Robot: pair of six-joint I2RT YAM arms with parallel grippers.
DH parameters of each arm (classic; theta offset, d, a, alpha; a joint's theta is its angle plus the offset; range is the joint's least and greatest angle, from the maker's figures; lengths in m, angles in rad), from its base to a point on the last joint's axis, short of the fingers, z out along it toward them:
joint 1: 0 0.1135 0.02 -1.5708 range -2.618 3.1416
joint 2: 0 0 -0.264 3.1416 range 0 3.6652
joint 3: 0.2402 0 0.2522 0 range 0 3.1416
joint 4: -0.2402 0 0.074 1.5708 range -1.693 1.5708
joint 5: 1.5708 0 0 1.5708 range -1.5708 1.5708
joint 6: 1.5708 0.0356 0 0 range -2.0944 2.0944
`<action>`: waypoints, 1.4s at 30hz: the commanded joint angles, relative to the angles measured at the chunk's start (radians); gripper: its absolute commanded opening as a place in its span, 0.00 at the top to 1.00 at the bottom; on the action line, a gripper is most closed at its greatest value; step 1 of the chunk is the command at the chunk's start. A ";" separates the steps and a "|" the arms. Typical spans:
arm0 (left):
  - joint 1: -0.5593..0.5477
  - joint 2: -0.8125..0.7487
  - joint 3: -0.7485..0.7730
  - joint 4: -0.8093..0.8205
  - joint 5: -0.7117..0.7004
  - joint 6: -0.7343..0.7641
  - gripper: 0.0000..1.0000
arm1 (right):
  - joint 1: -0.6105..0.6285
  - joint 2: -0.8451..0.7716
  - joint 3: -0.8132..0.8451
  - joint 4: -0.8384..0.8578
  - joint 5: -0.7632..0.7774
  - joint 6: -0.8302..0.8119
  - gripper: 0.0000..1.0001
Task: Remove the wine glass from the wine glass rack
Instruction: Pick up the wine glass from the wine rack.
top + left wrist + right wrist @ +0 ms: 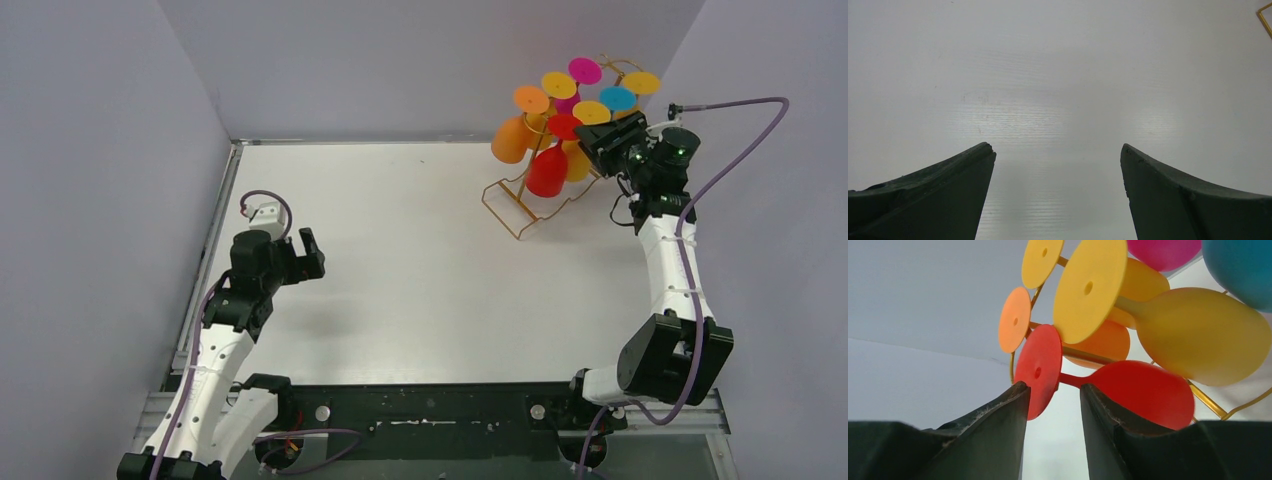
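The gold wire wine glass rack (508, 207) stands at the table's far right with several coloured wine glasses hanging upside down. The red wine glass (547, 172) hangs at the front; the right wrist view shows its bowl (1143, 392) and round foot (1039, 370). My right gripper (600, 137) is up at that foot. Its fingers stand apart (1051, 386) with the foot's lower edge and the stem between them, the left finger touching or just in front of the foot's rim. My left gripper (308, 252) hangs wide open (1058, 147) over bare table at the left.
Orange (512, 140), yellow (1198, 335), magenta (584, 71) and blue (617, 98) glasses crowd the rack around the red one. A rack wire (1209, 401) runs under the yellow bowl. Grey walls close in on the left, back and right.
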 commanded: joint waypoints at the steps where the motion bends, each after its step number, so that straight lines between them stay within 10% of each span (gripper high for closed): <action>1: -0.005 0.011 0.009 0.032 -0.014 0.016 0.05 | -0.003 0.015 0.071 0.079 -0.007 -0.022 0.58; 42: -0.004 0.049 0.012 0.032 -0.017 0.013 0.05 | -0.007 -0.009 0.088 0.042 -0.041 0.059 0.95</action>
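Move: The red wine glass hangs upside down on the rack, its foot about 4 cm ahead of the right hand and 2 cm to its left, level with the hand point, its near rim already between the half-open fingers. The yellow glass's foot is some 6 cm to the right of the red one and 2 cm farther out; the orange glass's foot is about 5 cm left and 7 cm beyond the red one. From the left hand the red foot lies roughly 45 cm right, 20 cm ahead and 17 cm above. Ease the right gripper up and forward by about 1 cm each, dip it slightly, then hold it there at the red glass's foot and shut the fingers from a little under half open to nearly closed, pinching the near rim of the foot from above and below. As they finish closing, start lifting by roughly 1 cm. ##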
